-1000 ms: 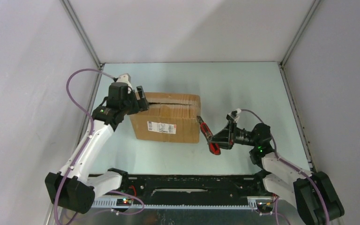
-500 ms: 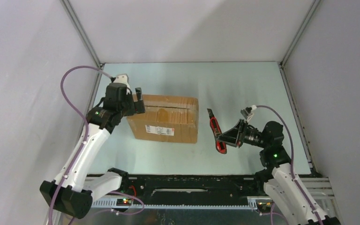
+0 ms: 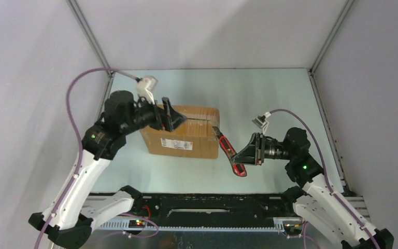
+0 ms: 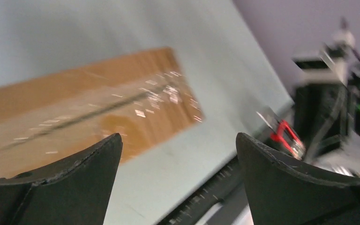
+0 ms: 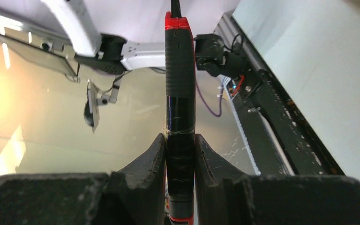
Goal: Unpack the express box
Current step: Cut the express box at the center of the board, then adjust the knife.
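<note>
The express box [image 3: 186,136], brown cardboard with a white label [image 3: 178,142] on its near side, lies left of the table's middle. My left gripper [image 3: 172,117] hangs open over the box's left top, holding nothing. In the left wrist view the taped top of the box [image 4: 75,108] is blurred beyond the wide-apart left gripper [image 4: 178,137]. My right gripper [image 3: 244,154] is shut on a red and black utility knife [image 3: 229,153], whose tip points at the box's right end, overlapping its edge in the top view. In the right wrist view the right gripper [image 5: 180,140] clamps the knife [image 5: 180,70] upright.
A black rail [image 3: 212,203] with the arm bases runs along the near edge. Grey walls and metal posts [image 3: 89,37] close in the pale green table [image 3: 269,98] on three sides. Purple cables [image 3: 75,93] loop from both wrists.
My left gripper has left the box's left end, risen over its top and opened wider. The right arm pulled back with the knife, then brought it to the box's right end again.
</note>
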`<state>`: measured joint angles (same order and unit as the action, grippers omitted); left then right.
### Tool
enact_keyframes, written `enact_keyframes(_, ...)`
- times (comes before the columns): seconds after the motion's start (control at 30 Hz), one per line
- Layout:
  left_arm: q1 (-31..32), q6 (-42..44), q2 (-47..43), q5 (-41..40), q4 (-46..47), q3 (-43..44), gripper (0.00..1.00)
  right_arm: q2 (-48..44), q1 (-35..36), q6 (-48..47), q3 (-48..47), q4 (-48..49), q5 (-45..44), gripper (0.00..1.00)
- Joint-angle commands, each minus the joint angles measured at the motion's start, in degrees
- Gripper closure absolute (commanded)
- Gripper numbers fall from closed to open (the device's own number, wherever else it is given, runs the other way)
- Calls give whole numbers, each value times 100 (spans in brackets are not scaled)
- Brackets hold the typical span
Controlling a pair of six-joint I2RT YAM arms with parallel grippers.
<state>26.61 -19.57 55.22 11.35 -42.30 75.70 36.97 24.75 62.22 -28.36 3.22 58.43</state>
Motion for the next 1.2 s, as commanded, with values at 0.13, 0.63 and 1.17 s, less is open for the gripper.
enact_keyframes(0.13, 714, -2024, -240, 2667, 2521, -1536, 8, 769, 895, -374, -845, 509, -314, 100)
enact_keyframes(0.63, 1229, -3035, 121, 3010, 4109, -2467, 25, 1523, 1329, -289, -1298, 943, -270, 100)
enact_keyframes(1.17, 1236, -4328, 56, 2407, 5825, -3075, 100, 1660, 1177, -13, -1427, 1067, -1617, 1)
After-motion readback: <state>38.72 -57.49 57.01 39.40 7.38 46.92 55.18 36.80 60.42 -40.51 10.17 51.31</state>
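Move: The red box cutter, still pinched in the right fingers, has its middle about 20 cm right, 12 cm back and 6 cm below the open left gripper. It lies 2 cm ahead and 1 cm left of the right hand point. From that hand, the left gripper is some 14 cm ahead, 21 cm left and 6 cm higher. The cardboard box's middle lies about 5 cm ahead of the left hand, level sideways, some 24 cm below. The box cutter changes hands in mid-air: the right hand carries it about 6 cm left and slightly up to meet the left, which sweeps roughly 13 cm right and 8 cm back, fast then easing, turning some 30 degrees clockwise and rolling left side down. The left fingers close on its red blade-end; then the right fingers open wide and let go. ##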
